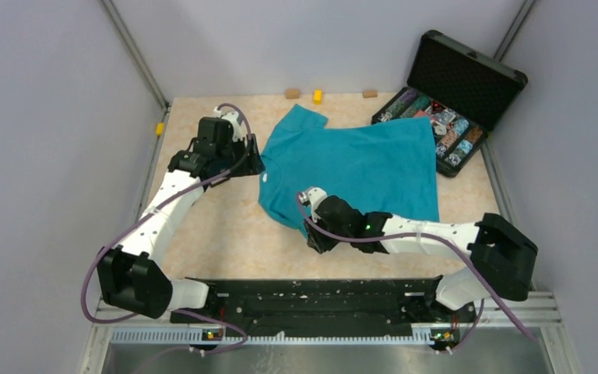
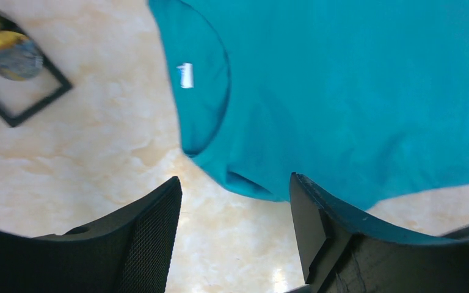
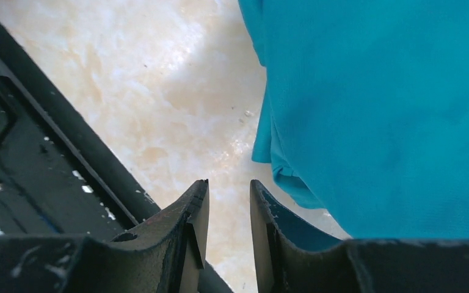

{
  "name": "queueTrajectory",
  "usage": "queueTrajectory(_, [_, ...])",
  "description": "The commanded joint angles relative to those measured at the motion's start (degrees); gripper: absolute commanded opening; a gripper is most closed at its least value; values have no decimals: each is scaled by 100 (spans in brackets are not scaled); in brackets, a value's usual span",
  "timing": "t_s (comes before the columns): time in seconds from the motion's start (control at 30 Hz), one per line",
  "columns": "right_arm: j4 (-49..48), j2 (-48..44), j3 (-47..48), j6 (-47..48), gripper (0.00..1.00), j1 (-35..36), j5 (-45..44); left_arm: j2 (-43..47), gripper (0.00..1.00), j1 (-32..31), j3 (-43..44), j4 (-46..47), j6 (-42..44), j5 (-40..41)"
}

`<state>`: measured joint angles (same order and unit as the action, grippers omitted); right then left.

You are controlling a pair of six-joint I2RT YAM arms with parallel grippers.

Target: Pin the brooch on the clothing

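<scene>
The clothing (image 1: 366, 164) is a teal T-shirt lying flat on the beige table, collar to the left. Its white label (image 2: 185, 75) shows inside the collar. My left gripper (image 1: 253, 160) hovers at the collar's left side. In the left wrist view it (image 2: 235, 183) is open, with bare table between the fingers and the shirt's (image 2: 354, 91) edge just beyond. My right gripper (image 1: 311, 234) is at the shirt's near-left sleeve. Its jaws (image 3: 229, 183) stand a narrow gap apart with only table between them, and the fabric (image 3: 391, 110) lies just to their right. I cannot make out the brooch.
An open black case (image 1: 467, 74) with multicoloured trinkets (image 1: 440, 128) stands at the far right. Small brown (image 1: 292, 93) and yellow (image 1: 318, 96) blocks lie along the back edge. The black base rail (image 3: 30, 165) runs close by on the near side of my right gripper. A black square frame (image 2: 21, 91) lies left of the collar.
</scene>
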<state>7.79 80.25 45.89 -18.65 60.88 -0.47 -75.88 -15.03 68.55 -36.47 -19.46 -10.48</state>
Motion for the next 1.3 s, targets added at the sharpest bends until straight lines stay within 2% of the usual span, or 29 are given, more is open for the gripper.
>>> queueTrajectory(0.0, [36, 420, 445, 19, 32, 236, -413, 84, 69, 35, 21, -78, 582, 1252])
queueTrajectory(0.13, [51, 827, 649, 44, 31, 334, -518, 331, 69, 43, -348, 253, 752, 1890])
queueTrajectory(0.33, [275, 1393, 1078, 8, 26, 446, -905, 597, 69, 40, -654, 428, 755, 1985])
queueTrajectory(0.53, [673, 1667, 1324, -87, 27, 451, -1433, 669, 69, 40, -613, 438, 701, 1740])
queueTrajectory(1.03, [1217, 2239, 1636, -520, 25, 453, -1798, 884, 69, 38, -633, 454, 645, 1628])
queueTrajectory(1.13, [1211, 2323, 1587, -585, 15, 455, -1790, 920, 69, 40, -642, 456, 652, 1636])
queueTrajectory(1.17, [1212, 2340, 1577, -605, 4, 458, -1778, 933, 69, 41, -646, 459, 654, 1652])
queueTrajectory(1.2, [1232, 2327, 1574, -624, 0, 456, -1743, 946, 69, 37, -654, 464, 654, 1659])
queueTrajectory(1.27, [1202, 2207, 1549, -590, 0, 455, -1493, 982, 69, 36, -684, 476, 646, 1656])
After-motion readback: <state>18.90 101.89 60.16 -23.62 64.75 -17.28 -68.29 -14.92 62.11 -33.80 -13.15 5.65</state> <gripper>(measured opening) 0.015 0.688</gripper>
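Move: From my right hand, the clothing's near edge by the folded-under sleeve lies about 3 cm ahead, level sideways and 7 cm below. From the same hand, the white neck tag is about 24 cm ahead and 11 cm left, the table's near edge 7 cm back, straight behind. My left hand has that cloth edge 13 cm back, 12 cm right; the round brooch is 11 cm ahead, 11 cm left, and the star brooch 4 cm ahead, 18 cm left, all about 19 cm below. I lower my right hand about 7 cm onto the clothing's near edge and ease it some 3 cm forward, swaying left and back on the way. The fingers steepen by about 20 degrees and turn slightly clockwise, then shut from a third open, pinching the cloth right at the end. My open, empty left hand shifts about 6 cm left towards the brooch boxes, dipping and rising again as it rolls, then hovers. ##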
